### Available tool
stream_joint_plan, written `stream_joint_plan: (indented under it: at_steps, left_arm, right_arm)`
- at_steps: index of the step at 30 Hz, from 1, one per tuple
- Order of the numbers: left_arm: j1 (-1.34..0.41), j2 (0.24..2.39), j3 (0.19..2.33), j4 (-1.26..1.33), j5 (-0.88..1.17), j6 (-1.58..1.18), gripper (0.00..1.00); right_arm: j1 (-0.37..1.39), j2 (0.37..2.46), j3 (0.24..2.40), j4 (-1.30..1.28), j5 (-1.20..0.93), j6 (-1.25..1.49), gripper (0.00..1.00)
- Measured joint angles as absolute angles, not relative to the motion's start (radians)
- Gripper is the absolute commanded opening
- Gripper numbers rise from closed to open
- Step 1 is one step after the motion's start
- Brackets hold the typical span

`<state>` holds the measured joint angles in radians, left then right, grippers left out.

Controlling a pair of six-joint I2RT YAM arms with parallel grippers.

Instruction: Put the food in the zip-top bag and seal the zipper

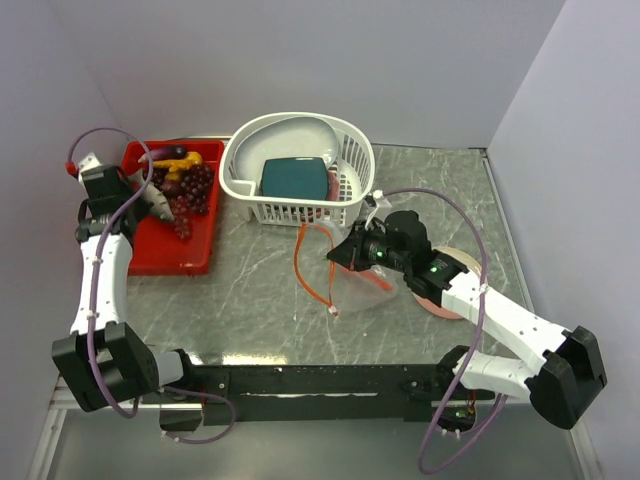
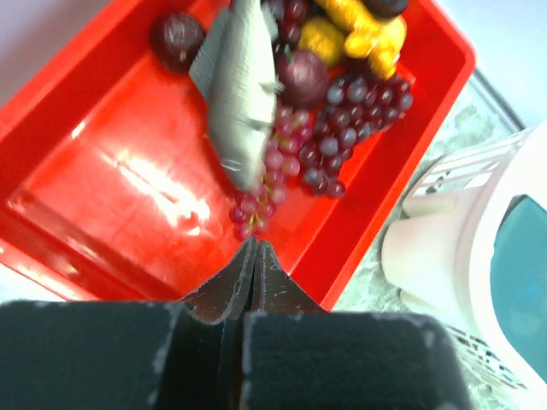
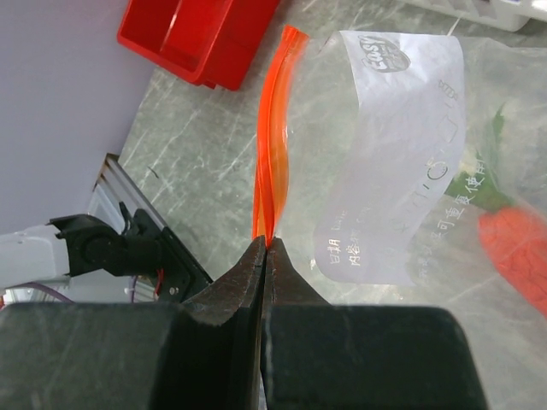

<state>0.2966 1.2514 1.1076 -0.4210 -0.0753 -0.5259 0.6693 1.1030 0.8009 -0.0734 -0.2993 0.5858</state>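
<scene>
My right gripper (image 3: 267,242) is shut on the red-orange zipper (image 3: 273,128) of the clear zip-top bag (image 3: 402,154) and holds the mouth edge up over the table (image 1: 250,300). An orange carrot (image 3: 513,243) lies inside the bag. In the top view the gripper (image 1: 340,258) is at the bag (image 1: 362,290), left of the plate. My left gripper (image 2: 255,243) is shut and empty above the red tray (image 2: 102,196). Beyond its tips a grey fish (image 2: 239,94) lies over purple grapes (image 2: 350,120), with yellow fruit (image 2: 367,30) behind.
A white slotted basket (image 1: 300,165) with a teal dish (image 1: 295,178) stands at the back, right of the red tray (image 1: 170,240). A pink-and-cream plate (image 1: 450,300) lies under my right arm. Grey walls close in at left, back and right.
</scene>
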Motion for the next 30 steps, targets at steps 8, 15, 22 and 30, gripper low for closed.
stream_joint_plan:
  at_steps: [8,15,22,30]
  left_arm:
    - [0.316,1.342,1.05,-0.386,-0.046,-0.589,0.74]
    - [0.332,1.578,1.187,-0.382,-0.103,-0.588,0.77]
    - [0.332,1.763,1.284,-0.355,-0.193,-0.557,0.82]
    - [0.335,1.912,1.308,-0.303,-0.161,-0.535,0.84]
  right_arm:
    - [0.738,1.179,0.854,-0.126,-0.254,0.58,0.0]
    - [0.745,1.18,0.892,-0.134,-0.237,0.574,0.0]
    - [0.741,1.157,0.884,-0.141,-0.23,0.553,0.0]
    - [0.706,1.143,0.843,-0.134,-0.274,0.552,0.0]
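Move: The fish hangs loose in the air, about 7 cm ahead of the shut left fingers, 3 cm to their left and some 10 cm below. Around 21 cm below the left hand, in the red tray, lie the light red grapes, about 7 cm ahead and 2 cm right, and a dark plum roughly 14 cm ahead and 10 cm left. From the right hand, the fish is about 17 cm ahead, 38 cm left and 10 cm lower. The fish, already out of its grip, is followed down into the tray by the left hand. It drops while its shut fingers spread wide, then carries on down and forward-left, about 17 cm lower in all, its tips tilting some 20 degrees further down to straddle the thick end. The right hand keeps pinching the bag by its orange zipper, shifting a couple of centimetres left and partly back. ##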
